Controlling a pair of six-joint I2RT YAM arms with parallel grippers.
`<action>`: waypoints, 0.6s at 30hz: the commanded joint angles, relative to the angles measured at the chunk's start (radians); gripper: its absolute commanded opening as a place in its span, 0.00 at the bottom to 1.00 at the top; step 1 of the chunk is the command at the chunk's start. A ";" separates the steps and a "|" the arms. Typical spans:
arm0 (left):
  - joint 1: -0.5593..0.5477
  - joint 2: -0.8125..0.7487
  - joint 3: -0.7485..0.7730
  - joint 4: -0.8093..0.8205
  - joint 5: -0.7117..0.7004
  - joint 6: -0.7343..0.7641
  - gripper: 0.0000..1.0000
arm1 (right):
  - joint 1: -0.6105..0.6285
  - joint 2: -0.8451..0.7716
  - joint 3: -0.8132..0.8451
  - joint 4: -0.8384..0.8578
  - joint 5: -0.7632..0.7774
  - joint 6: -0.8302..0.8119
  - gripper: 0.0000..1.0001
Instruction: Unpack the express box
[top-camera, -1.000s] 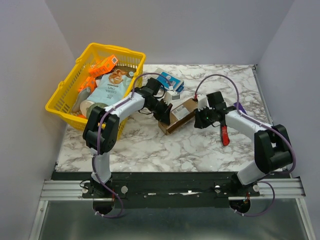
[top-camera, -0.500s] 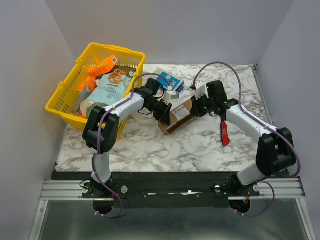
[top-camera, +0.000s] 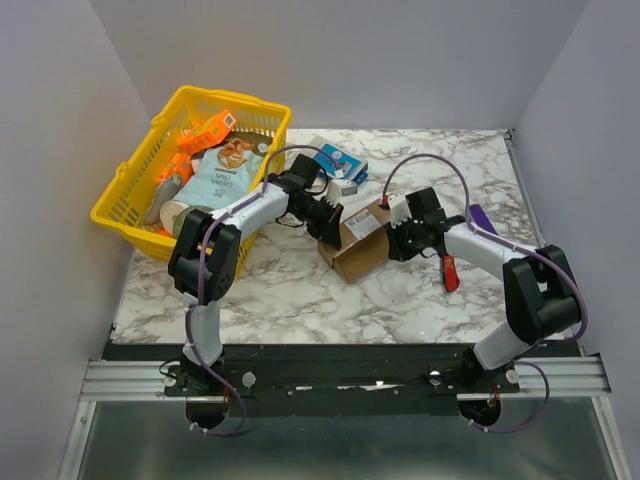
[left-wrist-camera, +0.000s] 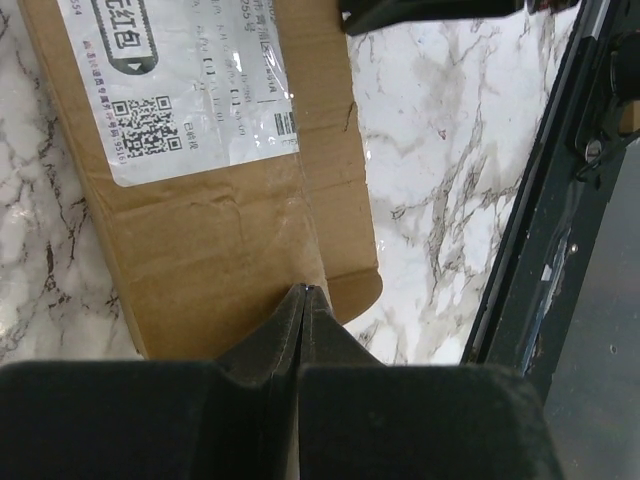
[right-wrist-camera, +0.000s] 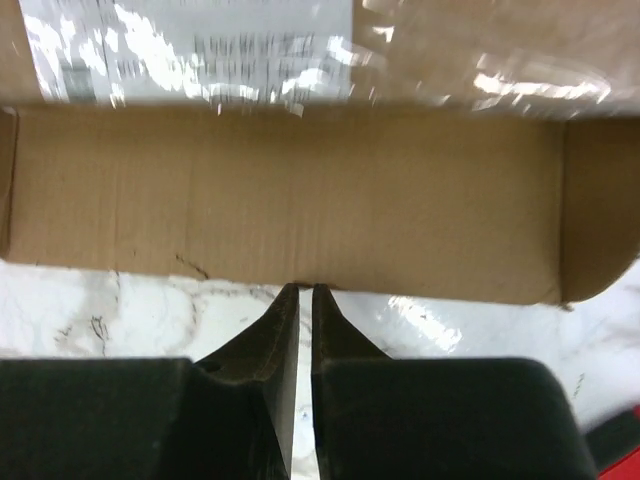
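The express box (top-camera: 362, 238), a brown carton with a white label, lies slantwise in the middle of the marble table. My left gripper (top-camera: 330, 222) is shut, its tips (left-wrist-camera: 305, 290) pressed on the carton's brown face (left-wrist-camera: 220, 230) just below the label, with nothing between them. My right gripper (top-camera: 398, 238) is at the carton's right end. In the right wrist view its jaws stand a thin slit apart, and the tips (right-wrist-camera: 304, 288) touch the lower edge of the carton's flap.
A yellow basket (top-camera: 237, 98) full of packets stands at the back left. A small blue-and-white box (top-camera: 338, 160) lies behind the carton. A red-handled tool (top-camera: 449, 270) and a purple bar (top-camera: 480, 215) lie under the right arm. The dark rig frame (left-wrist-camera: 540, 250) runs along the table's front.
My right gripper narrowed its jaws, then came down at the carton's right end. The carton's front flap folded out toward the front. The left gripper stayed shut on the carton.
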 joint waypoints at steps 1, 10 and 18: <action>0.017 0.047 0.033 -0.008 0.002 0.009 0.06 | 0.011 -0.037 -0.054 0.010 0.039 0.005 0.18; 0.006 -0.147 0.029 0.142 -0.022 -0.072 0.48 | 0.011 -0.070 0.049 -0.042 0.083 -0.016 0.21; -0.003 -0.186 0.036 0.207 -0.383 -0.048 0.99 | -0.003 -0.164 0.091 -0.170 0.039 0.151 0.63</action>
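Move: The express box, its long flap already folded out on the near right side, has its middle some 6 cm to the right, 2 cm ahead and 4 cm below the left fingers, which sit shut on its left end. From the right fingers, low at the flap's outer edge, it is about 8 cm left and 5 cm ahead, near level. The blue box lies some 18 cm straight ahead of the left hand; the red knife is about 12 cm to the right of the right hand and 1 cm back. The express box's flap gets a last short pull back and down, about 1 cm, from the right fingertips, which then rise some 6 cm clear while opening past halfway. The left hand comes free of the box's top near its left end, spreading its fingers wide, then lifts quickly about 9 cm and swings 4–5 cm forward, rolling some 20 degrees. ##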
